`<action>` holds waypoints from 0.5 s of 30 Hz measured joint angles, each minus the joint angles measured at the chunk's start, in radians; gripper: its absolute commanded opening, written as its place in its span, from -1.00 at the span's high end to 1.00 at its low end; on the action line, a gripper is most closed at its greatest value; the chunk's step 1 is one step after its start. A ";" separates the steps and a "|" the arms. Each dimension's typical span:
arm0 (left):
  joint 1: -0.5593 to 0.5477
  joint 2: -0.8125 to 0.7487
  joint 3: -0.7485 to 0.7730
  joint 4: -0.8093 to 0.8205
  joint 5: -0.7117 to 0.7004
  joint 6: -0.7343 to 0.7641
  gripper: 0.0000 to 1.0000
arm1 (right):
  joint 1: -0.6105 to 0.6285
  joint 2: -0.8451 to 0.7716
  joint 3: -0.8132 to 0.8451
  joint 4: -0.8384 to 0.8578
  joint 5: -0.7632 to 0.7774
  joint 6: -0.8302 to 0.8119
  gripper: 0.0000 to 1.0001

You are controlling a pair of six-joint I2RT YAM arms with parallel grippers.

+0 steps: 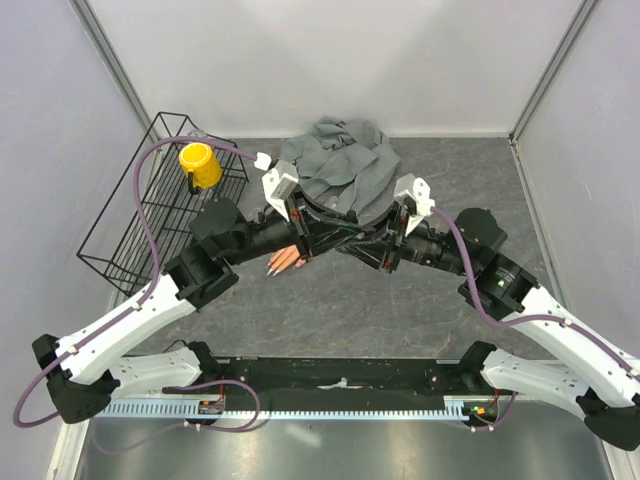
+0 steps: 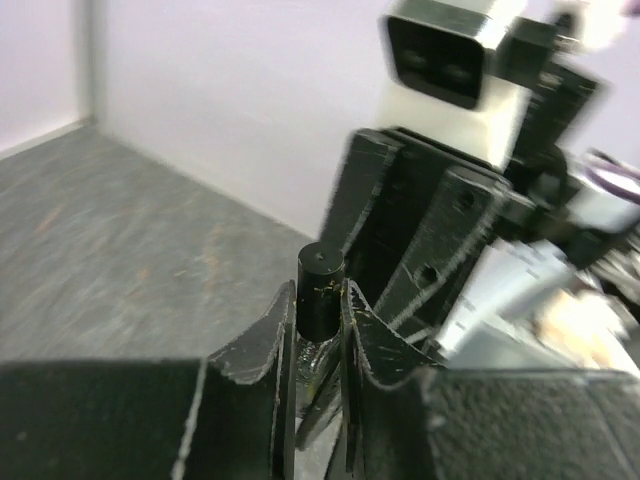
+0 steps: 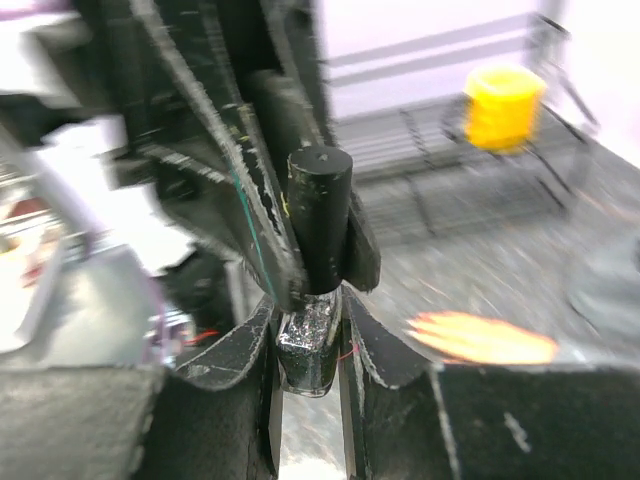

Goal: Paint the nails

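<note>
My right gripper point(image 3: 308, 310) is shut on the glittery dark glass body of a nail polish bottle point(image 3: 308, 352). The bottle's black cap point(image 3: 320, 215) points up, and my left gripper's jaws are shut on that cap point(image 2: 321, 285). Both grippers meet above the table's middle, left point(image 1: 335, 238) and right point(image 1: 372, 248). The peach mannequin hand point(image 1: 285, 260) lies under the left arm, and its grey sleeve point(image 1: 340, 170) is bunched behind. Its fingers point(image 3: 480, 338) show blurred beyond the bottle. The nails point(image 1: 273, 268) are tiny pale tips.
A black wire basket point(image 1: 120, 230) stands at the left wall with a yellow cup point(image 1: 200, 165) in it; the cup point(image 3: 503, 105) also shows in the right wrist view. White walls close the table's sides and back. A black rail point(image 1: 340, 375) runs along the near edge.
</note>
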 measured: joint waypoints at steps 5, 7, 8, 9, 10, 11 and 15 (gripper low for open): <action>0.073 0.032 -0.010 0.223 0.486 -0.026 0.97 | -0.003 -0.035 -0.027 0.150 -0.273 0.087 1.00; 0.077 0.045 -0.014 0.336 0.624 -0.071 0.97 | 0.004 -0.023 -0.036 0.251 -0.383 0.171 1.00; 0.078 0.056 -0.020 0.401 0.687 -0.106 0.96 | 0.008 -0.006 -0.043 0.316 -0.447 0.220 1.00; 0.078 0.069 -0.024 0.467 0.743 -0.144 0.97 | 0.014 0.013 -0.049 0.381 -0.504 0.271 1.00; 0.080 0.082 -0.026 0.528 0.789 -0.180 0.97 | 0.016 0.031 -0.055 0.440 -0.552 0.318 1.00; 0.082 0.094 -0.024 0.568 0.826 -0.210 0.94 | 0.017 0.046 -0.058 0.480 -0.587 0.354 1.00; 0.094 0.122 0.010 0.558 0.910 -0.248 0.36 | 0.016 0.057 -0.053 0.457 -0.637 0.356 1.00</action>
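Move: Right under the left fingers, which already hold the black cap, the nail polish bottle sits about 4 cm lower. For the right hand, already gripping that bottle, the cap is about 4 cm straight above. The hand to be painted lies on the table some 17 cm ahead, 13 cm left and 40 cm below the left hand; the grey cloth is roughly 40 cm ahead of the left hand, nearly in line. Swinging back towards the base together, away from the painted hand, both hands carry cap and bottle about 11 cm, rising about 3 cm and easing to a stop. Meanwhile the left wrist turns the cap clockwise by some 45 degrees and the right turns the bottle counter-clockwise by about 40; both grips stay shut. ##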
